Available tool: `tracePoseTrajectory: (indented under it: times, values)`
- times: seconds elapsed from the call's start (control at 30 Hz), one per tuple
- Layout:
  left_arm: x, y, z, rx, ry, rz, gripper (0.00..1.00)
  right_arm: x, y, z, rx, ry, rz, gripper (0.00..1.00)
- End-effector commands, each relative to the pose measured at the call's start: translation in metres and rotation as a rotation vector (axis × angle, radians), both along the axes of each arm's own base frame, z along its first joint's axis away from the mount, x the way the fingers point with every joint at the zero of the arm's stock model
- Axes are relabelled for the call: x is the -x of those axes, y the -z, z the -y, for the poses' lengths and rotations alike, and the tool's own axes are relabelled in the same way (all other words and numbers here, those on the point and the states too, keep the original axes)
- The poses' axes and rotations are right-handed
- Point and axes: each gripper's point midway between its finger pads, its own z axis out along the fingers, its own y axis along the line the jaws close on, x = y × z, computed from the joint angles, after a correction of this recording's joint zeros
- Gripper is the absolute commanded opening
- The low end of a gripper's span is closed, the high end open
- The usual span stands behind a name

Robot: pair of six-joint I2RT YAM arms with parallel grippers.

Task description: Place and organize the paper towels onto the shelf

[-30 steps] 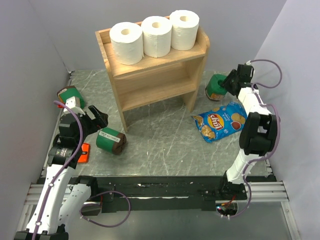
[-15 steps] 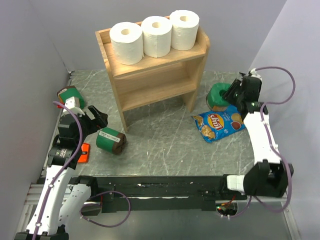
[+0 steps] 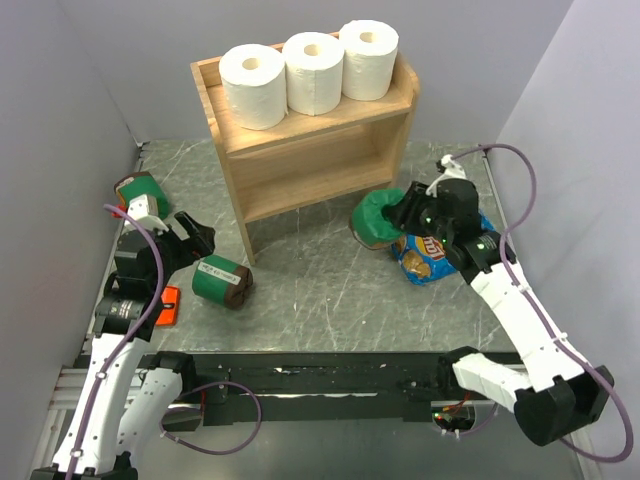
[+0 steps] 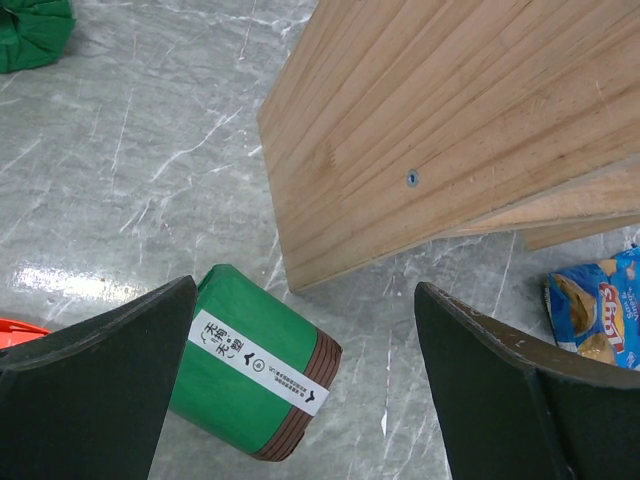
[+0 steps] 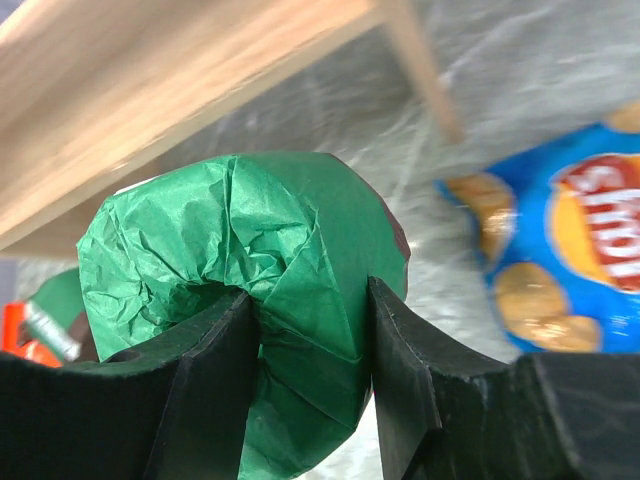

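Three white paper towels (image 3: 250, 85) (image 3: 313, 72) (image 3: 368, 58) stand in a row on the top tier of the wooden shelf (image 3: 310, 150). My right gripper (image 3: 402, 214) (image 5: 310, 330) is shut on a green-wrapped package (image 3: 375, 218) (image 5: 250, 240), carried just in front of the shelf's right leg. My left gripper (image 3: 195, 235) (image 4: 300, 370) hangs open, left of the shelf. Between its fingers the left wrist view shows a green package with a brown end (image 4: 245, 370) (image 3: 220, 281), which lies on the table below.
A blue chip bag (image 3: 430, 255) (image 5: 560, 250) lies right of the shelf under my right arm. Another green package (image 3: 140, 188) (image 4: 30, 30) sits at the far left. An orange item (image 3: 168, 305) lies near the left arm. Grey walls close in on both sides.
My right arm has swung left with the green package, from the table's right side to in front of the shelf's right leg. The left arm has not moved.
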Motion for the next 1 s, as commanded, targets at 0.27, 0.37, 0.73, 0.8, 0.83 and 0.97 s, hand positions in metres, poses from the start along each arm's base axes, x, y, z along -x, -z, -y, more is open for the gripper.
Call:
tracePoseTrajectory:
  times: [0.27,0.37,0.73,0.8,0.83,0.97]
  values:
    - [0.001,-0.018,0.000,-0.003,0.013,0.072,0.96,-0.052,-0.107,-0.048,-0.216,0.092,0.245,0.35]
    - [0.001,-0.019,0.000,-0.001,0.012,0.075,0.96,-0.066,-0.113,-0.047,-0.229,0.148,0.257,0.35]
    - [0.000,-0.019,0.001,0.000,0.017,0.071,0.96,-0.105,-0.112,-0.050,-0.266,0.293,0.251,0.36]
    - [0.000,-0.019,0.001,-0.002,0.017,0.072,0.96,-0.109,-0.112,-0.051,-0.276,0.311,0.252,0.36]
    - [0.000,-0.019,0.001,0.000,0.017,0.072,0.96,-0.112,-0.111,-0.049,-0.272,0.330,0.255,0.36]
    - [0.001,-0.019,0.001,0.000,0.017,0.072,0.96,-0.119,-0.110,-0.048,-0.281,0.368,0.255,0.35]
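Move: In the right hand is the green-wrapped paper towel roll, bound for the right end of the shelf's lower board, about 20 cm ahead, 7 cm left and 4 cm below. The shelf's right leg stands some 14 cm ahead and 2 cm right, its foot about 17 cm lower; the blue chips bag lies 4 cm ahead, 17 cm right and 17 cm down. From the left hand, that board end is roughly 25 cm ahead and 37 cm right, slightly lower. Carrying the green-wrapped roll in an unchanged grip, the right hand swings left and up first, then pushes forward towards the shelf's lower opening, ending about 10 cm farther out, 6 cm higher and 5 cm left. The wrist turns some 15 degrees clockwise on the whole while its left side lifts about 10 degrees. ##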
